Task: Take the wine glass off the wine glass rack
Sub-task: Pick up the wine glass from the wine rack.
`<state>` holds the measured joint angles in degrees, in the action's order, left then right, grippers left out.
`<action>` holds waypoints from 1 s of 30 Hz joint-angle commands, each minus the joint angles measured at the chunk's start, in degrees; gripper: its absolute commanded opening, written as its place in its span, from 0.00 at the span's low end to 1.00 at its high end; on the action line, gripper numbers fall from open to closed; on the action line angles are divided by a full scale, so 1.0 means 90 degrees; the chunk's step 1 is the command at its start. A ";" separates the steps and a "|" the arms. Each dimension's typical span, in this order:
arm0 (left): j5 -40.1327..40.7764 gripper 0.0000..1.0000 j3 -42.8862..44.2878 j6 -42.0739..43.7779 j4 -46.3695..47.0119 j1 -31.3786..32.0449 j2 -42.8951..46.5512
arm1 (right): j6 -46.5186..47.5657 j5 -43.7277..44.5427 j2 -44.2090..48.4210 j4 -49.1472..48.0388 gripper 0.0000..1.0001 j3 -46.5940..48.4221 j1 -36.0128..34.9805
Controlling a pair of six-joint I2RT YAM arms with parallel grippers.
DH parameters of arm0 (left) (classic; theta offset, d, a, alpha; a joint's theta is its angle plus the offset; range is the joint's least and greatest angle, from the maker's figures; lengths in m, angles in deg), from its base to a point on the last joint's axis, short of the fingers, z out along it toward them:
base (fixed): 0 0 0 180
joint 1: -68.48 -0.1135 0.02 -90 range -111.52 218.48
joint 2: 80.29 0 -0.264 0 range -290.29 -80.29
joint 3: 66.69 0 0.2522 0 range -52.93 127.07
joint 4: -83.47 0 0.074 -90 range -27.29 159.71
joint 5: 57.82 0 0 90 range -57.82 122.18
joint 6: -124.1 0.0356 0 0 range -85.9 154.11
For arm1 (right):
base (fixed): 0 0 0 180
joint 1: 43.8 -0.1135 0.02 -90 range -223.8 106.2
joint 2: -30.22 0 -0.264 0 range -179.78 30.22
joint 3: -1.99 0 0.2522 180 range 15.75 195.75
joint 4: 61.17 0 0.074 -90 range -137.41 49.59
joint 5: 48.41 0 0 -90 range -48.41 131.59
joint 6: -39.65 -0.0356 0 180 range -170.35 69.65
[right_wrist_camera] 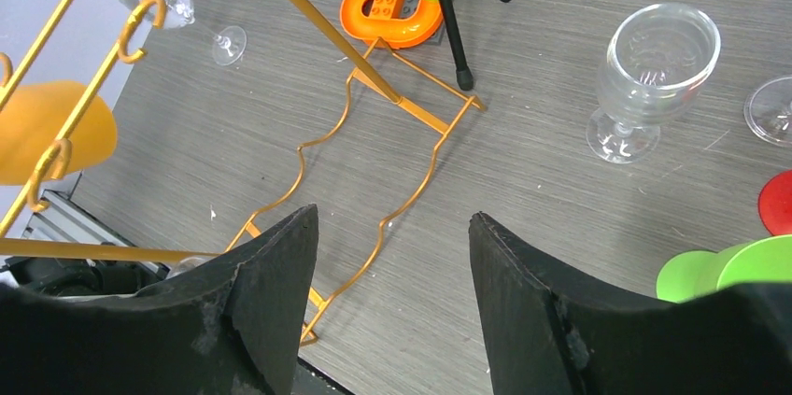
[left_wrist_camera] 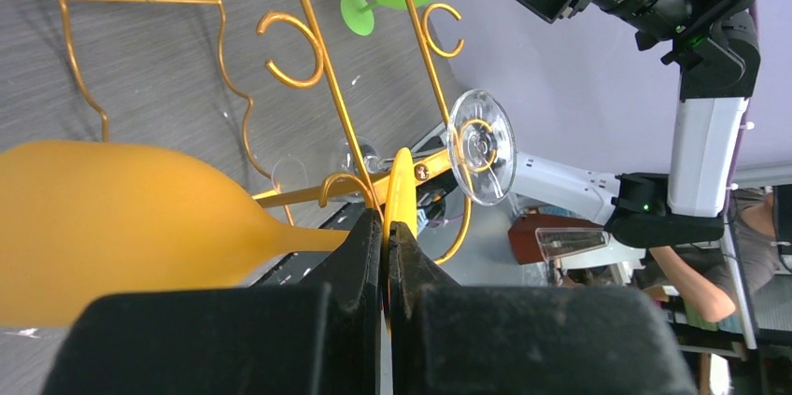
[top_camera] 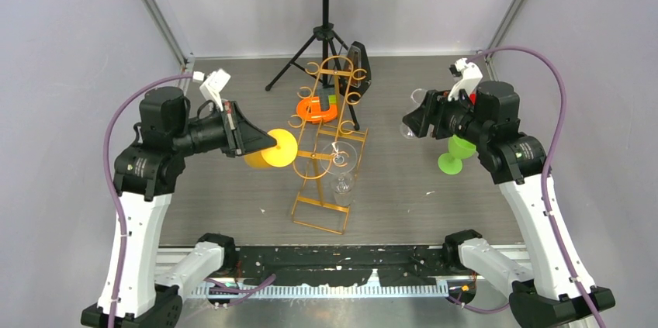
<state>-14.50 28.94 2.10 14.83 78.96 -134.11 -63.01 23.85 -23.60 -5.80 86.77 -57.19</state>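
A yellow wine glass (top_camera: 281,150) hangs upside down in the air just left of the gold wire wine glass rack (top_camera: 319,226). My left gripper (top_camera: 270,142) is shut on the rim of its round foot. In the left wrist view the jaws (left_wrist_camera: 385,218) pinch the foot's thin edge, the yellow bowl (left_wrist_camera: 112,218) lies to the left, and the foot sits close by a scroll hook of the rack (left_wrist_camera: 322,49). A clear wine glass (top_camera: 342,159) hangs in the rack, its foot (left_wrist_camera: 481,146) caught in the rails. My right gripper (right_wrist_camera: 392,213) is open and holds nothing, above the table to the right of the rack (right_wrist_camera: 417,113).
A black music stand (top_camera: 326,33) on a tripod stands behind the rack. Near its feet are an orange curved piece (right_wrist_camera: 392,14) and a black box (top_camera: 358,64). On the right stand a clear goblet (right_wrist_camera: 654,68) and a green glass (top_camera: 458,153), with a red disc (right_wrist_camera: 777,204) beside them.
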 commanded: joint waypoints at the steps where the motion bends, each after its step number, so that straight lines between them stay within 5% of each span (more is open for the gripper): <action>1: 0.0296 0.00 0.0553 0.0317 -0.0087 -0.0041 0.0230 | -0.0192 -0.0116 -0.0007 -0.0401 0.67 0.0483 -0.0023; 18: 0.0431 0.00 0.2086 0.1487 -0.0508 0.0090 0.0262 | -0.0613 -0.1310 -0.0214 -0.0583 0.68 0.1769 -0.0099; 30: 0.1784 0.00 0.3423 0.2813 -0.1304 0.1648 -0.0254 | -0.0830 -0.1205 -0.1137 -0.0471 0.68 0.3213 -0.1707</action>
<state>-4.31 57.00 21.46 5.46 89.45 -134.70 -68.39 13.73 -32.56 -8.01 111.84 -69.65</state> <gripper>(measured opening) 0.002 0.683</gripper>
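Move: The left hand already pinches the yellow wine glass by its foot, the bowl hanging clear of the rack, its middle about 7 cm below and 3 cm left of the fingers. From that hand the rack's middle lies some 13 cm right, 9 cm ahead and 20 cm down; the clear glass on the rack is 14 cm right, 4 cm back, 11 cm below. From the open right hand, the yellow glass lies roughly 33 cm left, 9 cm back and about level. Keeping its pinch on the yellow glass's foot, the left hand lifts about 11 cm and draws back some 6 cm, away from the rack, while the wrist tips up around 35 degrees so the hanging bowl swings forward. Meanwhile the empty right hand, fingers staying open, rises about 15 cm and then also swings some 8 cm left and slightly back over the table towards the yellow glass, turning about 20 degrees counter-clockwise as it tips up. ##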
